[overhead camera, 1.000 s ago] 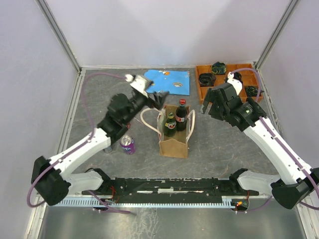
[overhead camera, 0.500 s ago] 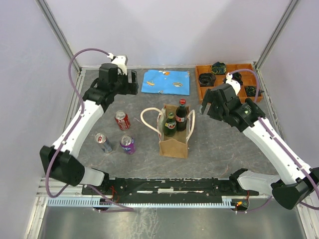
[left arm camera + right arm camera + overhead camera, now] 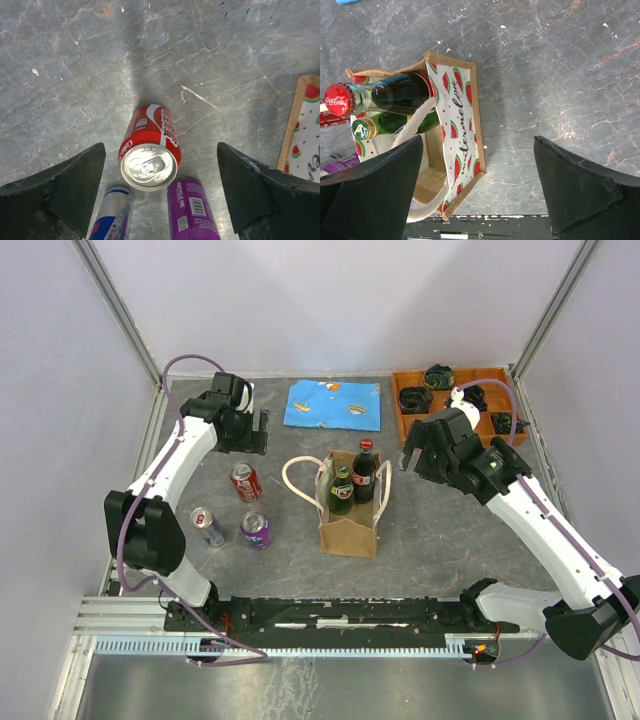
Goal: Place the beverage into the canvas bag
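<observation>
The canvas bag [image 3: 349, 520] stands upright mid-table with a cola bottle [image 3: 364, 468] and a green bottle [image 3: 341, 489] inside. Left of it are three beverage cans: a red one [image 3: 245, 482] upright, a silver-blue one [image 3: 207, 527] and a purple one [image 3: 256, 530]. My left gripper [image 3: 254, 430] hovers open behind the red can [image 3: 150, 150], which shows between its wide-apart fingers, untouched. My right gripper [image 3: 416, 454] hangs open to the right of the bag [image 3: 462, 125], holding nothing. The bottles [image 3: 395, 92] stand upright inside the bag.
A blue cloth [image 3: 333, 405] lies at the back centre. An orange tray [image 3: 417, 380] with dark items sits at the back right. White rope handles [image 3: 296, 480] loop out from the bag's left and right sides. Walls enclose the table.
My left arm has swung from the bag's top to the back left, over the cans, and its jaws have widened. The right arm has not moved.
</observation>
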Robot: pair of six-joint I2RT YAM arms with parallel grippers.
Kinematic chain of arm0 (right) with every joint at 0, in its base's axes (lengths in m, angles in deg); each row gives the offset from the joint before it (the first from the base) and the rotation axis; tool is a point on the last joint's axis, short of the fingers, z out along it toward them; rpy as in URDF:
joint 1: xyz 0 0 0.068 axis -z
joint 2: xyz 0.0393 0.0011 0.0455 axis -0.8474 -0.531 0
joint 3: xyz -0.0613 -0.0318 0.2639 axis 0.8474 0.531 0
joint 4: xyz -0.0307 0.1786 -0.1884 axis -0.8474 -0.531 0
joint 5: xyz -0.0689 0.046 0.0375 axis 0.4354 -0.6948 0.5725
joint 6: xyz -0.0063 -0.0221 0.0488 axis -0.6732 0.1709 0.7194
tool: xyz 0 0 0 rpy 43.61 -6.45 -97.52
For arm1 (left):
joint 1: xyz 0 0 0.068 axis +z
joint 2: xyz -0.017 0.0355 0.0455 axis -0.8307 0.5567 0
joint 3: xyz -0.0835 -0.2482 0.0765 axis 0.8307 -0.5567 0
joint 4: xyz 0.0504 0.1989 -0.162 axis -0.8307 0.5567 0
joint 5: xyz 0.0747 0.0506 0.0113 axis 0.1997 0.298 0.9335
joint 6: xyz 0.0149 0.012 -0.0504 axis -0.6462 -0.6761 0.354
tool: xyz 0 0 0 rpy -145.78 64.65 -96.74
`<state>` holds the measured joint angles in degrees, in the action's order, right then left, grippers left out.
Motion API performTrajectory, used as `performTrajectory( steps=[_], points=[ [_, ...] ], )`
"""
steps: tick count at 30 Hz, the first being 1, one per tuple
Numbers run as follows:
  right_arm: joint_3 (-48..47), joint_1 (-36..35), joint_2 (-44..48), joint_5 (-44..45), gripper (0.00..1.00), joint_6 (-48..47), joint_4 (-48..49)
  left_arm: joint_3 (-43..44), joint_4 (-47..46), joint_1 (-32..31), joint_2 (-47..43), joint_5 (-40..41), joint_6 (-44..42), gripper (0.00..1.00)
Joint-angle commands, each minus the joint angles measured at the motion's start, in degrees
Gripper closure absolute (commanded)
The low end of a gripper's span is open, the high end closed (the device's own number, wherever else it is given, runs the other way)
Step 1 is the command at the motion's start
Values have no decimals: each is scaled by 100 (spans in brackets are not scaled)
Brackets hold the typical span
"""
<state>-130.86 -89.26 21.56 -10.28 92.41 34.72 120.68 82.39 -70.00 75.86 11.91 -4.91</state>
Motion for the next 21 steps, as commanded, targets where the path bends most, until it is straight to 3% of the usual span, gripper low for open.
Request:
performTrajectory(
  steps=[1, 15, 21],
  points=[
    [36, 39, 70, 6, 1, -56, -6, 51, 246, 62, 56, -101, -297, 2],
    [121, 73, 145, -51, 1, -23, -77, -556, 332, 70, 259, -191, -393, 2],
    [189, 75, 254, -16, 1, 18, -136, -660, 259, 73, 326, -173, -392, 9]
  ],
)
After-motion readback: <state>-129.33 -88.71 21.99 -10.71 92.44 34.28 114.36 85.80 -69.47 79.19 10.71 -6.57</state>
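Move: The red Coke can stands almost under the left hand, about 5 cm nearer the base and 1 cm to its left, its middle some 11 cm below. From that can, the purple can is about 11 cm back and 3 cm right, the silver-blue can 10 cm back and 8 cm left. The canvas bag lies roughly 23 cm right of the left hand and 8 cm back. From the right hand, the Coke can is about 34 cm left, 2 cm farther out and 18 cm below. The red Coke can's lid is what the empty left hand comes down on, sinking about 6 cm and drawing back some 4 cm towards the base. Its forward-slanting fingers tip about 15 degrees nearer to straight down and stay wide open, ending one on each side of the lid, with no grip yet. ##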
